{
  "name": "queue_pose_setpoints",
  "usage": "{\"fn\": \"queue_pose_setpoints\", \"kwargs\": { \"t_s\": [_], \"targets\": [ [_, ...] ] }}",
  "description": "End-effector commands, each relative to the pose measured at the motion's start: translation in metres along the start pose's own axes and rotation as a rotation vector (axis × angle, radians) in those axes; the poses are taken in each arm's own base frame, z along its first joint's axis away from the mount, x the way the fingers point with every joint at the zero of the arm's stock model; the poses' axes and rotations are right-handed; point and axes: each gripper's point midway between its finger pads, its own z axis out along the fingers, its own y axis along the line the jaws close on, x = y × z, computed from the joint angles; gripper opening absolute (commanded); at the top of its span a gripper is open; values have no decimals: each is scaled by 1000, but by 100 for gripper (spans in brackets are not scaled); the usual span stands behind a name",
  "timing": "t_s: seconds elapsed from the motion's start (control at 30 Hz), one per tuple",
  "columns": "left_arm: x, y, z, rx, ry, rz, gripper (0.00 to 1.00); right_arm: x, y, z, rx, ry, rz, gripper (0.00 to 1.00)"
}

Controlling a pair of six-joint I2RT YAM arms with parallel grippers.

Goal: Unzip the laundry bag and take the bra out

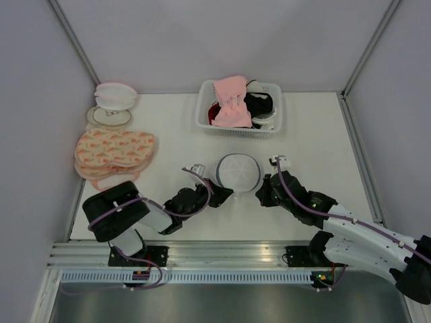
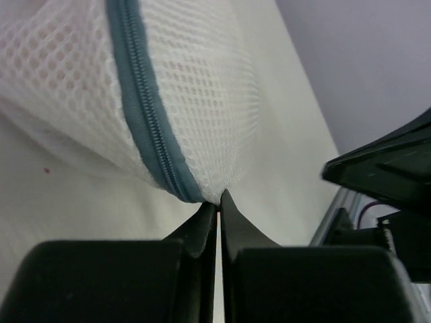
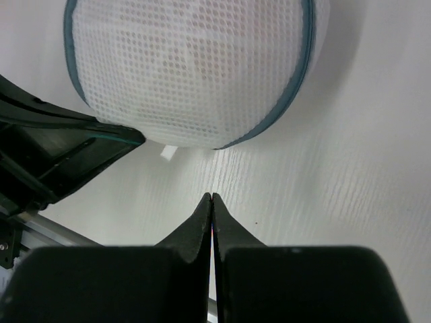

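The laundry bag [image 1: 239, 171], a round white mesh dome with a blue-grey zipper rim, lies zipped on the table between my two grippers. My left gripper [image 1: 224, 196] is at its near left edge. In the left wrist view the fingertips [image 2: 219, 200] are closed on the mesh right beside the zipper [image 2: 145, 108]. My right gripper [image 1: 260, 196] is shut and empty. In the right wrist view its tips [image 3: 212, 196] rest a short way in front of the bag [image 3: 192, 67]. A faint tan shape, the bra [image 3: 195, 64], shows dimly through the mesh.
A white basket [image 1: 203, 108] with a pink garment [image 1: 231, 101] and a black garment [image 1: 259, 102] stands at the back. Flat pink-orange patterned bags [image 1: 114, 151] and white-and-pink discs [image 1: 113, 101] lie at the left. Walls close three sides.
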Motion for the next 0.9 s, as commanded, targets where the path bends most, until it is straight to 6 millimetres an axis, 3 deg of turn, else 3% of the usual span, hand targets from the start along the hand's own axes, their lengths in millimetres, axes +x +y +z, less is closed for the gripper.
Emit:
{"fn": "queue_pose_setpoints", "kwargs": {
  "t_s": [0.0,0.17,0.33,0.37,0.4,0.53,0.63,0.87],
  "targets": [
    [-28,-38,-6,91,-51,-93,2,6,-1,-1,-11,12,-12,0],
    [-47,-54,-12,59,-56,-142,2,8,-1,-1,-22,5,-6,0],
    [-56,-53,-17,-14,-48,-163,2,2,7,-2,-74,-35,11,2],
    [-57,-55,-20,-9,-54,-174,2,0,10,-3,-90,-45,18,10],
    [-57,-53,-21,-16,-56,-181,2,1,14,-3,-109,-43,31,40],
    [-51,-43,-26,-35,-52,-205,2,-6,30,-4,-183,-79,80,61],
    [-41,-36,-29,-39,-36,-240,2,-13,38,-7,-218,-111,134,62],
    [-41,-47,-26,9,-35,-279,2,-16,47,2,-240,-159,233,59]
  ]
}}
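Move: The laundry bag's small white tab, hanging at the pinched near edge, lies about 8 cm to the right hand's left, 1 cm farther out and some 4 cm lower. The middle of the bag is some 9 cm ahead of the right hand, 7 cm to its left and 6 cm lower; the laundry basket stands about 31 cm ahead, 6 cm left and 5 cm lower. The left fingers already pinch the bag beside the zip, with the tab 1 cm back, 1 cm right and 1 cm below them. The left hand keeps its pinch on the near edge beside the zip and lifts it about 8 cm, then eases back down some 3 cm while drifting 2 cm left and a little back, its fingers tipping slightly down. The right hand, shut and free, dips about a centimetre, then opens to a bit over half and goes some 3 cm left towards the white tab, rising nearly as far and rolling its left side up about 15 degrees, still short of the bag. ##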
